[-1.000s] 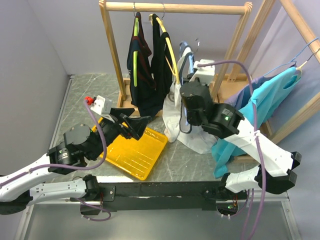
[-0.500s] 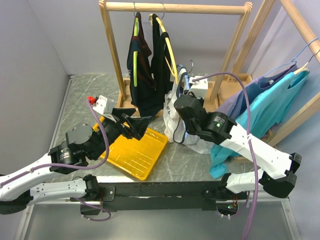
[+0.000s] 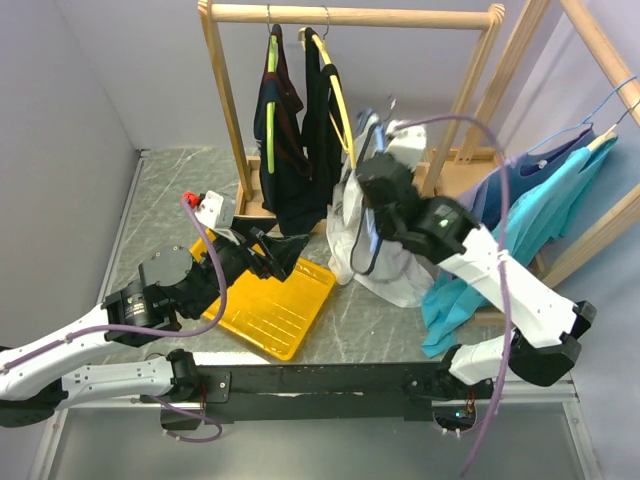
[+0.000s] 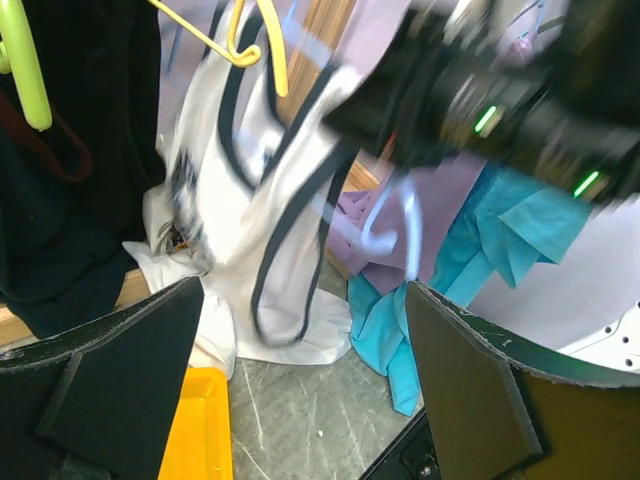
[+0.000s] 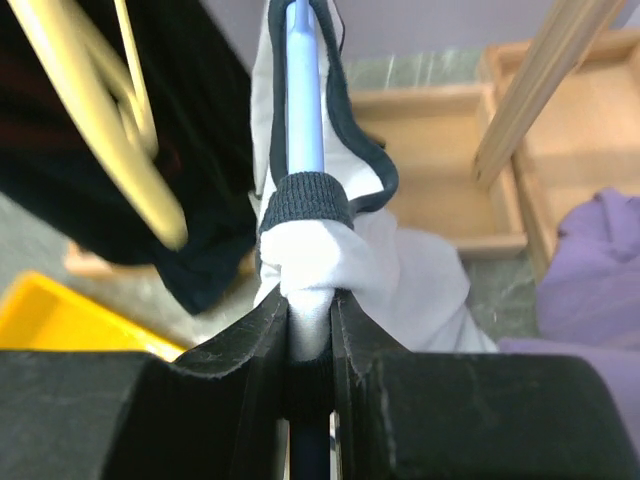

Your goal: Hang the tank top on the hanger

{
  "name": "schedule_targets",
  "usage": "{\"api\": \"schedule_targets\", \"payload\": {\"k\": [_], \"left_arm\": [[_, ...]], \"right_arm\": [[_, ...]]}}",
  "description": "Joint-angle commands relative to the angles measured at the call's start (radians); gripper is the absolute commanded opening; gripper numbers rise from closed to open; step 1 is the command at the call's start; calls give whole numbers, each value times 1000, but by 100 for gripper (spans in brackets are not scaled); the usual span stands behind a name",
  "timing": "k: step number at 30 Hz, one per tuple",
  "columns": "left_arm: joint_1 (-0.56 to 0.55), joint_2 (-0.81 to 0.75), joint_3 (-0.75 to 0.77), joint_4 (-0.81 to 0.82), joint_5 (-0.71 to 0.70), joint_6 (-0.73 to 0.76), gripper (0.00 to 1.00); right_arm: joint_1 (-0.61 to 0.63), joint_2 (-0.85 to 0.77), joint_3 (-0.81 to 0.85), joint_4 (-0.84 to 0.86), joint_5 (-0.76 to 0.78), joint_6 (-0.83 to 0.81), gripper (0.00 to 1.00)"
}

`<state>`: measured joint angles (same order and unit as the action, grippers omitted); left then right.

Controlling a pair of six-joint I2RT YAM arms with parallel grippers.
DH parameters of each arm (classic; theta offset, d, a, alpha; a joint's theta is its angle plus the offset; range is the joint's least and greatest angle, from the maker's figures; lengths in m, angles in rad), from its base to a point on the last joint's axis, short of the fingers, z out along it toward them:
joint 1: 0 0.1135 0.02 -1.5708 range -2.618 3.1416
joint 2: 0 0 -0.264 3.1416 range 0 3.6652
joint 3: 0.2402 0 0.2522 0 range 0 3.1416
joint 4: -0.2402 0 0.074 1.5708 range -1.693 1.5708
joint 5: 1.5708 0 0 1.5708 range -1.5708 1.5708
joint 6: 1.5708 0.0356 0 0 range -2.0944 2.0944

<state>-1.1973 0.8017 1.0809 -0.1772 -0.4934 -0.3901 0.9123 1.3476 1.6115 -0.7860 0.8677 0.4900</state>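
The white tank top (image 3: 398, 272) with navy trim hangs bunched in mid-air, its hem resting on the table. My right gripper (image 3: 380, 200) holds it up. In the right wrist view this gripper (image 5: 310, 300) is shut on a fold of the tank top (image 5: 312, 255), with the light-blue hanger (image 5: 304, 90) running straight up from between the jaws and a navy-edged strap looped over it. My left gripper (image 3: 272, 252) stands open above the tray, apart from the garment. Between its wide fingers (image 4: 300, 300) the left wrist view shows the tank top (image 4: 290, 225) and a curve of the hanger (image 4: 402, 215).
A yellow tray (image 3: 270, 305) lies front left. A wooden rack (image 3: 350, 15) behind carries dark garments (image 3: 300, 140) on yellow and lime hangers. At the right, teal and purple shirts (image 3: 530, 215) hang from a second rack, their ends drooping to the table edge.
My right gripper dipped, then rose again with the tank top and hanger. The left arm edged slightly right, still open.
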Motion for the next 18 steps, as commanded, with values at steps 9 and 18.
{"api": "schedule_targets", "payload": {"k": [9, 18], "left_arm": [[-4, -2, 34, 30, 16, -7, 88], [-2, -16, 34, 21, -2, 3, 89]], "right_arm": [[-166, 111, 488, 39, -68, -212, 0], [-291, 179, 626, 47, -329, -344, 0]]}}
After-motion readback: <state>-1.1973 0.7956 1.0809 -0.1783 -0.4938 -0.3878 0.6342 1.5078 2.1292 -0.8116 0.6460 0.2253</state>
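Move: Beyond and above the right hand, which already grips the light-blue hanger with the tank top on it, the free stretch of the rack's rail lies roughly 20 cm ahead, 6 cm to the right and 22 cm up. The yellow hanger stands about 12 cm ahead, 8 cm left and 8 cm higher; the rack's right post is some 18 cm ahead and 20 cm right, its middle slightly lower. From the idle left hand that rail stretch is about 33 cm ahead, 22 cm right and 17 cm up. Lifting the hanger and tank top steeply, the right hand rises about 13 cm while shifting some 5 cm right, away from the yellow hanger, then levels off and pushes on forward for the last part of its roughly 6 cm reach towards the rail. The fingers tilt up about 10 degrees and keep their pinch on the hanger through the cloth. ##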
